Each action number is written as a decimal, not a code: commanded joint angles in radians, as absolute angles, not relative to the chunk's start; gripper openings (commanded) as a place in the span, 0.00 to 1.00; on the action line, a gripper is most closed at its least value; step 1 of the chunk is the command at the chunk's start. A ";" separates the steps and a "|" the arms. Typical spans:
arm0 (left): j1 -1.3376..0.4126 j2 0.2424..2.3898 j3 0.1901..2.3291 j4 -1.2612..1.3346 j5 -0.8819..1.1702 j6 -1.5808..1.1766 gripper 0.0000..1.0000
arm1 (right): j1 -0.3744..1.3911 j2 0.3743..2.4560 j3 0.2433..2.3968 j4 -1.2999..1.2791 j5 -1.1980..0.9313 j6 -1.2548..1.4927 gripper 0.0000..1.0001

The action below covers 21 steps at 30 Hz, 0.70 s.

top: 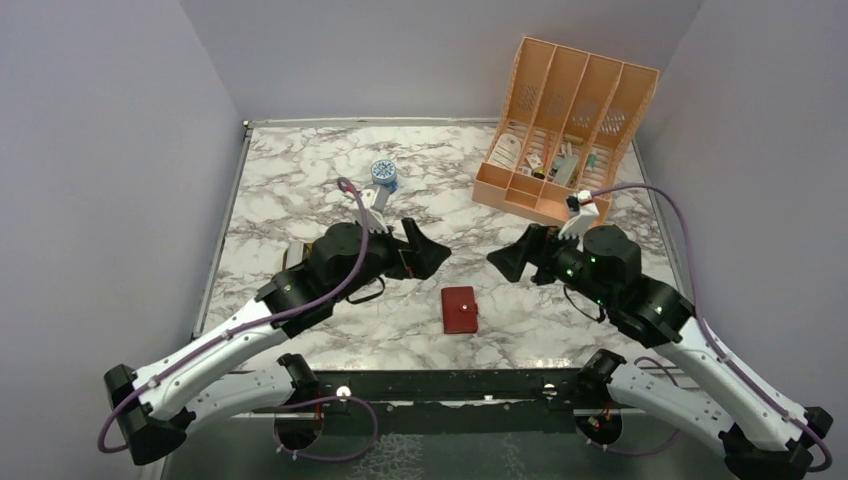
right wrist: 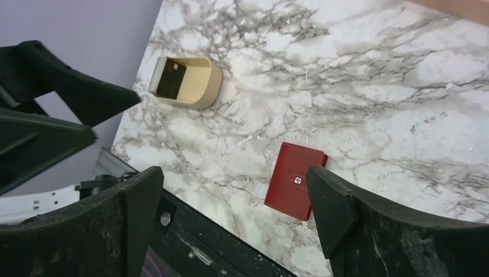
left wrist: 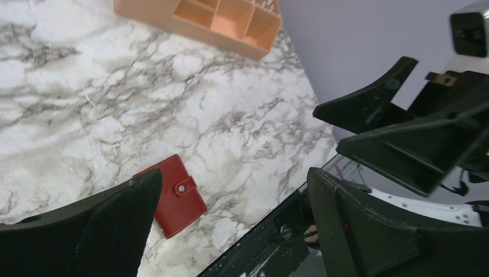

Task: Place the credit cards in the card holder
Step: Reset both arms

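Observation:
The dark red card holder (top: 460, 309) lies folded shut and snapped on the marble table, near the front edge between the two arms. It also shows in the left wrist view (left wrist: 179, 199) and the right wrist view (right wrist: 294, 179). My left gripper (top: 430, 250) (left wrist: 233, 176) hovers open and empty above and to the left of the holder. Facing it from the right, my right gripper (top: 505, 262) (right wrist: 233, 173) is open and empty too. One black credit card (right wrist: 172, 79) lies inside a tan tray (right wrist: 206, 86) at the table's left side.
A large peach slotted organizer (top: 570, 130) (left wrist: 202, 20) with small items stands at the back right. A small blue-and-white round object (top: 384, 174) sits behind the left arm. The table's dark front rail (top: 440, 385) runs just below the card holder.

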<state>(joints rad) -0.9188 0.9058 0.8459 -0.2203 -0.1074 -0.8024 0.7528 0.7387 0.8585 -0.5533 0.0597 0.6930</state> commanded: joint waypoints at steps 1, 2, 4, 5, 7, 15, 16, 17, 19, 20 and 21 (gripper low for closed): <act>-0.926 0.810 0.928 -0.305 -0.129 -0.703 0.99 | 0.755 0.681 0.925 -0.645 0.186 0.675 0.96; -0.926 0.794 0.936 -0.305 -0.129 -0.695 0.99 | 0.755 0.670 0.937 -0.653 0.200 0.677 0.96; -0.927 0.764 0.946 -0.305 -0.130 -0.684 0.99 | 0.754 0.657 0.954 -0.672 0.227 0.693 0.96; -0.926 0.751 0.947 -0.304 -0.130 -0.680 0.99 | 0.755 0.649 0.960 -0.680 0.242 0.706 0.96; -0.926 0.729 0.944 -0.304 -0.133 -0.672 0.99 | 0.755 0.633 0.960 -0.686 0.265 0.725 0.96; -0.926 0.670 0.863 -0.290 -0.173 -0.672 0.99 | 0.755 0.549 0.894 -0.671 0.319 0.764 0.96; -0.926 0.667 0.855 -0.289 -0.174 -0.672 0.99 | 0.755 0.541 0.886 -0.664 0.312 0.758 0.96; -0.926 0.666 0.849 -0.289 -0.177 -0.674 0.99 | 0.755 0.537 0.881 -0.664 0.311 0.757 0.96; -0.926 0.659 0.840 -0.290 -0.182 -0.676 0.99 | 0.755 0.540 0.885 -0.690 0.328 0.777 0.96; -0.926 0.657 0.838 -0.289 -0.184 -0.678 0.99 | 0.755 0.543 0.887 -0.698 0.335 0.783 0.96; -0.926 0.655 0.836 -0.290 -0.185 -0.681 0.99 | 0.755 0.543 0.887 -0.702 0.336 0.786 0.96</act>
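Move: The closed red card holder lies about 6 cm to the left hand's right, 2 cm back and 22 cm below; the beige tray stands some 22 cm to that hand's left and 9 cm ahead. From the right hand the card holder is roughly 7 cm left, 3 cm back and 23 cm down, while the orange organizer stands about 24 cm ahead and 12 cm to its right. Both open hands rise and part sideways about 5 cm, away from the card holder, the right turning clockwise. ##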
